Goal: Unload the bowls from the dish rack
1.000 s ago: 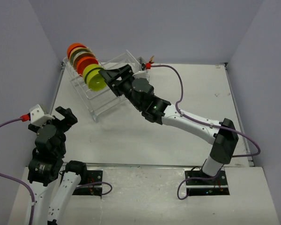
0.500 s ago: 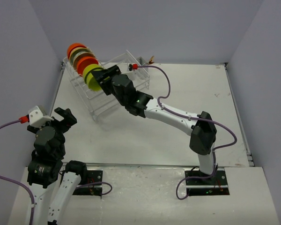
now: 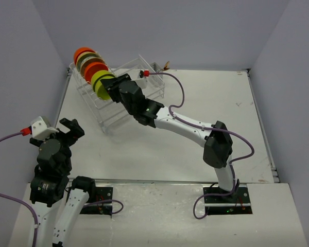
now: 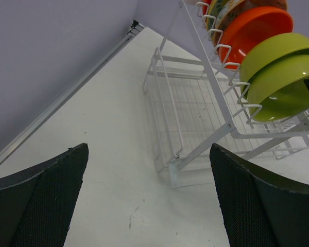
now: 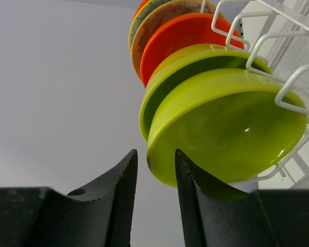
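Note:
Several bowls stand on edge in a row in the dish rack (image 3: 111,114) at the back left. The front lime-green bowl (image 5: 232,128) leans on the white tines, with a second lime-green bowl (image 5: 159,87), an orange-red bowl (image 5: 180,36) and a patterned bowl (image 5: 150,24) behind it. My right gripper (image 5: 155,151) straddles the front bowl's upper rim, one finger inside and one outside. Its jaws are narrow, with a gap still showing beside the rim. My left gripper (image 4: 148,149) hangs wide open and empty over the table, left of the rack (image 4: 206,139).
The rack stands skewed near the left wall, with its small side cup (image 3: 157,69) at the back. A purple cable with a red plug (image 3: 143,73) arches over the rack behind my right wrist. The white table (image 3: 211,98) stretches to the right.
My right arm has reached further left to the front lime-green bowl, and its jaws have narrowed around the rim. The left arm has barely moved.

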### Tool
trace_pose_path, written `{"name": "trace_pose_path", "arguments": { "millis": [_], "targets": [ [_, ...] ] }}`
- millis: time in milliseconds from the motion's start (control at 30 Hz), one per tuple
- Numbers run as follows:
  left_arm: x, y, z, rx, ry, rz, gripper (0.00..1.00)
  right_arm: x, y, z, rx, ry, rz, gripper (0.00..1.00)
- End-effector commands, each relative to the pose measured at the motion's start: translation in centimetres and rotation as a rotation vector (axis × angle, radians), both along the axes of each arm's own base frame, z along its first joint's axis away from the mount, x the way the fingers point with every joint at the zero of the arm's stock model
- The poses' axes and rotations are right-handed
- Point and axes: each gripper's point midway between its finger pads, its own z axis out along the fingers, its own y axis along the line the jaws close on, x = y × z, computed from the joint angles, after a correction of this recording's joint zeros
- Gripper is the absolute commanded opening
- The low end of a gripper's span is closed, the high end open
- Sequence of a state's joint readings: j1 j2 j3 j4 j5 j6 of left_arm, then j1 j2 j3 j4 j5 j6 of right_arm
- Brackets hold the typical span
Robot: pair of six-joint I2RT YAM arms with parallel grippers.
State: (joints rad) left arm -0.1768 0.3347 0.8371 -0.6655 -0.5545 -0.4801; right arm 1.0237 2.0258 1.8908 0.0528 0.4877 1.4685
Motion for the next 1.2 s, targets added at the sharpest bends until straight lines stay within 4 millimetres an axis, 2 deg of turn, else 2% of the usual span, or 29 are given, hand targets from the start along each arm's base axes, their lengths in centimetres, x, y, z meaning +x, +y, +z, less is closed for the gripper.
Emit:
{"name": "trace_pose_path", "arguments": {
  "millis": [0,367,467,567,733,800,867,1167],
  "targets": [
    [0.2,0.1,0.9,-0.023,-0.049,0.011,1.00,0.8,-0.2,1.2,0.050,-0.004,-0.061,0.36],
    [0.6,0.0,0.7,-0.022,-0.038,0.008,1.00,1.0,0.2,1.5,0.119,0.003,-0.061,0.27],
    [0.5,0.0,0.7,-0.022,-0.038,0.008,1.00,1.2,0.2,1.6,0.135,-0.003,-0.068,0.17],
    [0.2,0.1,0.9,-0.025,-0.053,0.013,1.00,1.1,0.1,2.1,0.148,-0.015,-0.069,0.13],
    [-0.2,0.3,1.1,-0.029,-0.068,0.020,1.00,0.8,-0.4,2.7,0.174,-0.027,-0.068,0.01],
    [-0.2,0.3,1.2,-0.030,-0.070,0.022,1.00,0.4,-0.7,3.6,0.199,-0.036,-0.066,0.00],
    [-0.2,0.3,1.2,-0.030,-0.068,0.024,1.00,0.3,-1.0,3.4,0.205,-0.036,-0.066,0.00],
    [-0.3,0.4,1.3,-0.034,-0.073,0.032,1.00,-0.7,-2.6,5.5,0.313,-0.092,-0.053,0.00]
  ]
}}
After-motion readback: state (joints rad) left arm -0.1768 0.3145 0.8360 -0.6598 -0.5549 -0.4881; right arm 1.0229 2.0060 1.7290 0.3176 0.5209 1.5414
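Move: The front lime bowl stands on edge in the rack. From the right hand, already at its upper rim, its middle is about 6 cm below, 2 cm ahead and 2 cm left. The second green bowl nests behind, some 5 cm ahead and 5 cm left of the hand; the red-orange bowl is about 10 cm ahead and 7 cm left. From the left hand, the front lime bowl lies roughly 17 cm ahead, 14 cm to the right, about level. Forward and left by not quite 1 cm, dipping slightly and coming back up, the right hand settles over the front lime bowl's upper rim while the half-open fingers close almost fully, pinching the rim with one finger outside and the other inside. With the pinch kept, the hand eases about 1 cm to the right and rolls some 10 degrees, left side rising. ##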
